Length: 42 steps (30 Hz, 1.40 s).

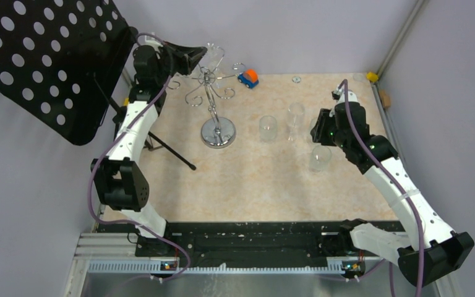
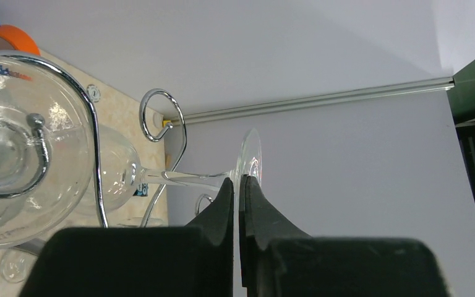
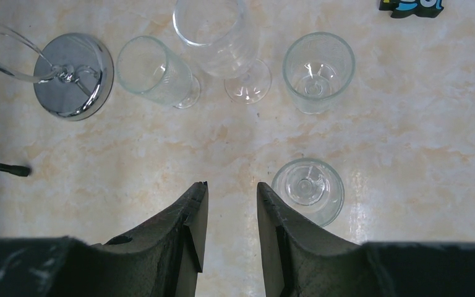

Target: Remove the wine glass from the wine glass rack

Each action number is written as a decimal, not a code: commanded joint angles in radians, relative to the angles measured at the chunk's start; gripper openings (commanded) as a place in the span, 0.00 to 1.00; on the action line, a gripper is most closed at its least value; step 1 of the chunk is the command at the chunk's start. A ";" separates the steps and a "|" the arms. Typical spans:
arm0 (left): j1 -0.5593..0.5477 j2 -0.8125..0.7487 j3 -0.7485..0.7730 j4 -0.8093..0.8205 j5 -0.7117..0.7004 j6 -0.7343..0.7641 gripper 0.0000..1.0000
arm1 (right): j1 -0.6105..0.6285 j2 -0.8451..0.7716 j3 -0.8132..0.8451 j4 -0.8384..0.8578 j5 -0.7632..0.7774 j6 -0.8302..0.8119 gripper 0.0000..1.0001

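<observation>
The chrome wine glass rack [image 1: 218, 132] stands at the back left of the table, its curled arms [image 2: 161, 117] close to my left wrist camera. A clear wine glass [image 2: 116, 175] hangs upside down among those arms, and its stem crosses a wire. My left gripper [image 2: 240, 180] is shut on the thin round foot [image 2: 252, 154] of that glass, high beside the rack top [image 1: 193, 59]. A second glass bowl [image 2: 9, 148] looms at the left behind a rack wire. My right gripper [image 3: 232, 185] hangs open over the table [image 1: 319, 127], holding nothing.
Several glasses stand on the table right of the rack: a tumbler [image 3: 156, 71], a stemmed glass [image 3: 219, 31] and two more [image 3: 318, 71] [image 3: 308, 189]. A toy car [image 1: 248, 78] sits at the back. The black perforated music stand [image 1: 49, 62] rises at the left, one tripod leg [image 1: 173, 151] on the table.
</observation>
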 commanded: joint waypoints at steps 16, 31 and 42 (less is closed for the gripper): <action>0.027 -0.054 0.067 0.121 -0.127 0.154 0.00 | -0.005 -0.056 0.001 0.042 -0.006 0.003 0.38; 0.005 0.064 0.181 0.121 -0.108 0.177 0.00 | -0.006 -0.055 -0.003 0.046 -0.005 -0.003 0.38; -0.037 0.161 0.308 0.137 -0.105 0.264 0.00 | -0.004 -0.056 -0.005 0.050 -0.005 -0.010 0.38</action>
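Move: The left gripper already holds the wine glass by its foot, bowl hanging down, with the stem at the rack's rear-right hook, which is about 4 cm to the right of the hand, 1 cm ahead and 5 cm below. The rack post tops out some 7 cm back, 1 cm right and 5 cm below; the neighbouring glass hangs roughly level fore-and-aft, 5 cm left and 12 cm below. From the right hand, that hook is about 22 cm ahead, 31 cm left and 12 cm above. Keep the left fingers shut on the glass's foot and ease it a little left with a slight dip, then carry it forward about 4 cm out of the rear-right hook, away from the post, rising some 3 cm overall. Meanwhile roll the hand's left side up about 10 degrees, tip the fingertips up as much, and turn slightly counter-clockwise. ##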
